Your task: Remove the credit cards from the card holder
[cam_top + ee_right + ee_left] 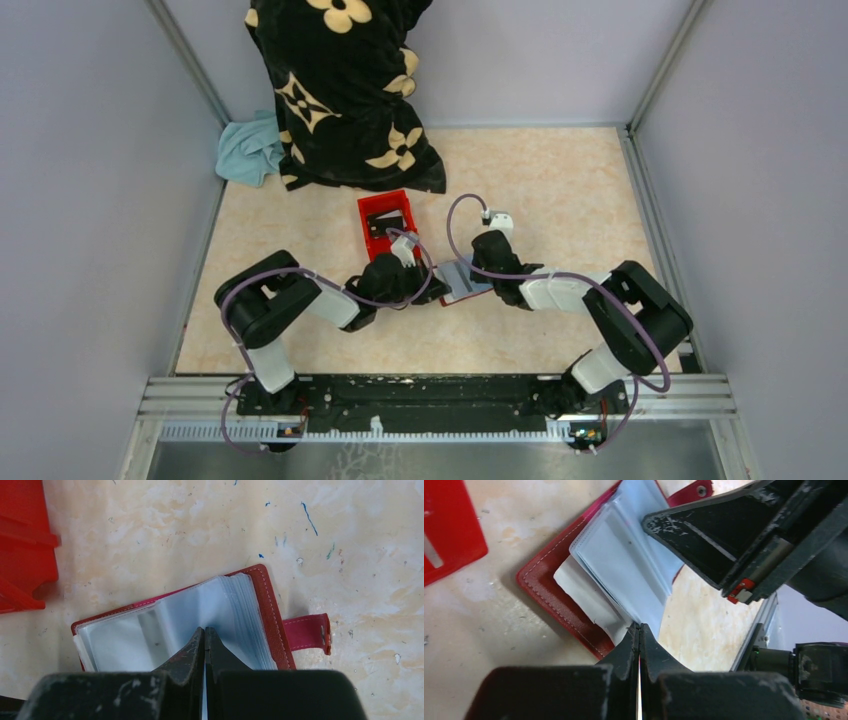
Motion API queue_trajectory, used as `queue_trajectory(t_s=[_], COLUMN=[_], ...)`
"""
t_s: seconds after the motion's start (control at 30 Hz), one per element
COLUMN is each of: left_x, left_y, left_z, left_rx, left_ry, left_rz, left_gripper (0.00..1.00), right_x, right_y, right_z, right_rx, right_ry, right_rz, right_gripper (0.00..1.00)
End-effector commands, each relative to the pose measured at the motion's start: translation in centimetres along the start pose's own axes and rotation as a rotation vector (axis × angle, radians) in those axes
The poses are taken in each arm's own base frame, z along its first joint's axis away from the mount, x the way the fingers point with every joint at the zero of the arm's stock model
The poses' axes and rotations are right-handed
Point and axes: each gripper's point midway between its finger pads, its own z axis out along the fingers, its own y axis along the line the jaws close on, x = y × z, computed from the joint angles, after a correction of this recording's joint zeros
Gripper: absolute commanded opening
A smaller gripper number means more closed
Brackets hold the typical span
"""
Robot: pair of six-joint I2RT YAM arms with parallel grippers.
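The card holder (462, 283) lies open on the table, red cover (559, 600) down and its snap strap (307, 632) sticking out to one side. Pale blue-grey clear sleeves fan out of it (165, 625). My left gripper (425, 285) is shut, its tips (639, 626) touching the near edge of the stack; I cannot tell whether a leaf is pinched. My right gripper (482, 265) is shut too, its tips (205, 629) resting on the open sleeves. The left wrist view shows the right fingers (704, 540) over the stack.
A bright red open box (388, 225) stands just behind the holder, its edge showing in both wrist views (449, 535) (22, 545). A black flower-patterned blanket (340, 90) and a teal cloth (250, 150) sit at the back left. Grey walls enclose the table.
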Motion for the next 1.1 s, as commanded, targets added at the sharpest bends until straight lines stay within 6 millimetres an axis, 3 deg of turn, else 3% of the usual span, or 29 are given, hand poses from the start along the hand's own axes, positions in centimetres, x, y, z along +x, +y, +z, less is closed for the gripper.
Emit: queue_trajectory(t_s=[0.0, 0.53, 0.83, 1.07], left_x=[-1.6, -2.5, -2.2, -2.4], left_y=[-2.8, -3.6, -3.0, -3.1], left_z=[0.2, 1.7, 3.6, 4.6], left_rx=[0.124, 0.129, 0.106, 0.090], left_ry=[-0.074, -0.073, -0.041, -0.026], left_rz=[-0.002, 0.016, 0.031, 0.043], left_gripper=[0.00, 0.00, 0.00, 0.00], right_x=[4.1, 3.4, 1.1, -2.6], right_y=[-1.5, -1.6, -1.2, -1.6], right_z=[0.0, -0.4, -2.4, -5.0], right_rx=[0.036, 0.036, -0.013, -0.020], right_ry=[0.141, 0.126, 0.028, -0.126], right_rz=[-0.038, -0.011, 0.071, 0.134], right_gripper=[0.00, 0.00, 0.00, 0.00])
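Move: The closed left fingers are at the loose near-left edge of the card holder's clear sleeves. The holder's middle lies about 5 cm to their right, 2 cm ahead and 1 cm lower. The red box's middle is some 13 cm ahead and 11 cm to the left of these fingers. The closed right fingertips are on the sleeves, with the holder's middle about 2 cm left and 1 cm back, a centimetre below. Up and to the right, the left hand's shut fingertips carry the sleeves' free edge over, rising about 3.5 cm before sinking nearly 2, and working 4 cm right and a little forward towards the right hand. The right hand first keeps its closed tips still on the sleeves, then late on draws back and right some 4 cm, lifting slightly at the end. ##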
